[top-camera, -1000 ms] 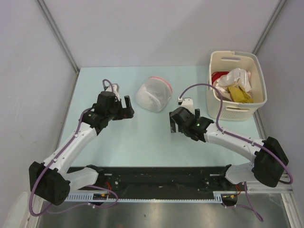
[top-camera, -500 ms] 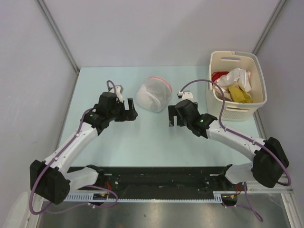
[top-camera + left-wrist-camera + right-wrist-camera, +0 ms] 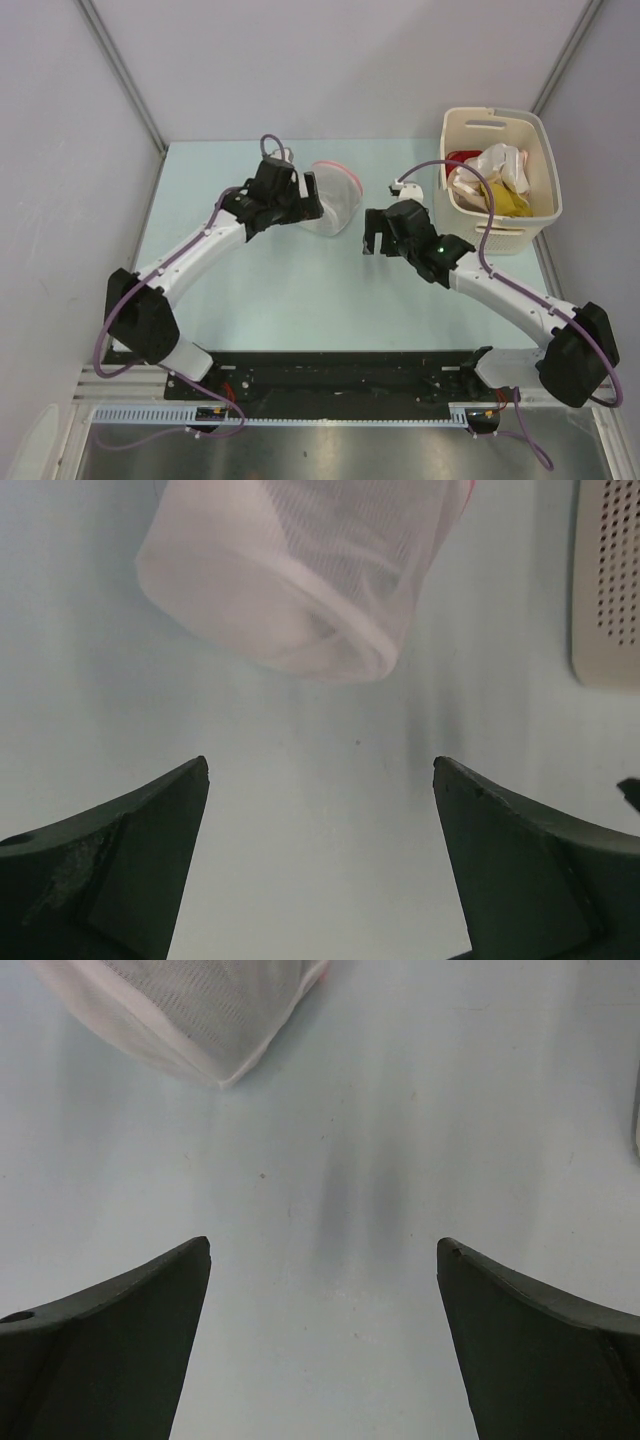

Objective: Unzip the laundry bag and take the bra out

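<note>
The laundry bag (image 3: pixel 338 192) is a white mesh pouch with pink trim, lying at the back middle of the table. In the left wrist view the laundry bag (image 3: pixel 290 570) lies just ahead of the fingers, and in the right wrist view only a corner of the laundry bag (image 3: pixel 190 1010) shows at the upper left. My left gripper (image 3: pixel 307 208) is open over the pouch's left side, and between its fingertips (image 3: pixel 320 765) there is only bare table. My right gripper (image 3: pixel 373 240) is open a little right of the pouch, its jaws (image 3: pixel 325 1245) empty over the table. The bra is hidden.
A cream slotted basket (image 3: pixel 470 225) stands at the back right with white, yellow and red clothes (image 3: pixel 495 180) in it. Its perforated wall (image 3: pixel 608 580) shows at the right edge of the left wrist view. Grey walls close the table at the back and sides.
The left arm has swung up and to the right, from left of the pouch to over its left side. The right gripper has moved slightly back toward the pouch. Both stayed open.
</note>
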Robot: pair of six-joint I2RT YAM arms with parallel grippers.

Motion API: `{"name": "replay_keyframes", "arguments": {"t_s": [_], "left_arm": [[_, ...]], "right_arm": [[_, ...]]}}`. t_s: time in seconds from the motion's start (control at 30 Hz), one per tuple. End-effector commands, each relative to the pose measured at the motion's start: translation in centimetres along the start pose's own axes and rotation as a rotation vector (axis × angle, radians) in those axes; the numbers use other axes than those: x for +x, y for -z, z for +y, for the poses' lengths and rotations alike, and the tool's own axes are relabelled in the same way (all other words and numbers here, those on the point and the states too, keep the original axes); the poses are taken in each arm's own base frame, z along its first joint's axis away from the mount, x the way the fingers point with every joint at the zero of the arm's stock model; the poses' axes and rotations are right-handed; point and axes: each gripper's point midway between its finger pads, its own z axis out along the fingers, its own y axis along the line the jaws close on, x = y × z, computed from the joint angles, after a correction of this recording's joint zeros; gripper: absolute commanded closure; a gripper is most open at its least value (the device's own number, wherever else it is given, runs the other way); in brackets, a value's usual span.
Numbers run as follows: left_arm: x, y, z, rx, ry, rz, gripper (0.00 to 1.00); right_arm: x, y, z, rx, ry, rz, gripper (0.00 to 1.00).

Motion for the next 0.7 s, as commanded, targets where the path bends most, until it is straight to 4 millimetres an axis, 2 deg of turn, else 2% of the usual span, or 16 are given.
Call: {"name": "replay_keyframes", "arguments": {"t_s": [0.0, 0.03, 0.1, 0.23, 0.27, 0.37, 0.4, 0.47, 0.5, 0.57, 0.6, 0.67], "left_arm": [[-4.0, -0.3, -0.2, -0.101, 0.18, -0.144, 0.01], [-3.3, -2.0, 0.4, -0.151, 0.193, -0.112, 0.01], [-3.8, -2.3, -0.2, -0.197, 0.233, -0.096, 0.0], [-3.9, -5.6, -1.5, -0.221, 0.239, -0.109, 0.01], [-3.5, -6.9, -1.8, -0.232, 0.243, -0.103, 0.03], [-3.0, -8.3, -1.4, -0.29, 0.247, -0.072, 0.16], [-2.2, -9.2, -1.0, -0.319, 0.24, -0.046, 0.29], [-1.8, -9.2, -0.5, -0.343, 0.224, -0.022, 0.44], [-2.0, -8.6, -0.6, -0.339, 0.215, -0.028, 0.65], [-2.4, -7.8, -0.5, -0.323, 0.165, -0.031, 0.84], [-3.4, -6.5, -1.2, -0.281, 0.139, -0.054, 1.0], [-3.5, -5.5, -1.5, -0.224, 0.047, -0.045, 1.0]], "right_arm": [[-1.7, 2.0, -0.1, 0.03, -0.016, -0.046, 0.0], [-1.3, 2.0, 0.1, 0.031, -0.01, -0.039, 0.0], [-0.9, 2.1, 0.1, 0.038, -0.004, -0.032, 0.0], [0.0, 2.2, 0.5, 0.037, 0.002, -0.013, 0.0], [0.3, 2.3, 0.6, 0.037, 0.0, -0.008, 0.0], [0.7, 2.6, 0.8, 0.04, 0.0, -0.001, 0.0], [0.7, 2.7, 0.8, 0.041, -0.003, -0.001, 0.0], [1.1, 2.8, 0.6, 0.051, 0.003, 0.005, 0.0], [1.1, 2.9, 0.5, 0.055, 0.0, 0.006, 0.0], [1.0, 3.1, 0.3, 0.059, -0.002, -0.002, 0.0], [0.8, 3.1, 0.2, 0.058, -0.004, -0.007, 0.0], [0.0, 3.4, 0.5, 0.031, -0.02, -0.029, 0.0]]}}
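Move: The mesh laundry bag's middle lies about 10 cm ahead of the left hand, some 6 cm to its right and 7 cm below it. The bag's pink zip edge is farther out, roughly 17 cm ahead and 10 cm to the right of that hand. The laundry basket stands level with the bag, about 42 cm to the right of its middle. From the right hand the bag is some 14 cm ahead, 17 cm left and 6 cm below. Forward first, about 7 cm over the near left part of the laundry bag, then down some 7 cm and a little right, goes the left hand, swinging about 20 degrees counter-clockwise. Late in the descent its wide-open fingers shut and pinch a fold of the mesh. Meanwhile the open right hand backs off about 3 cm. ##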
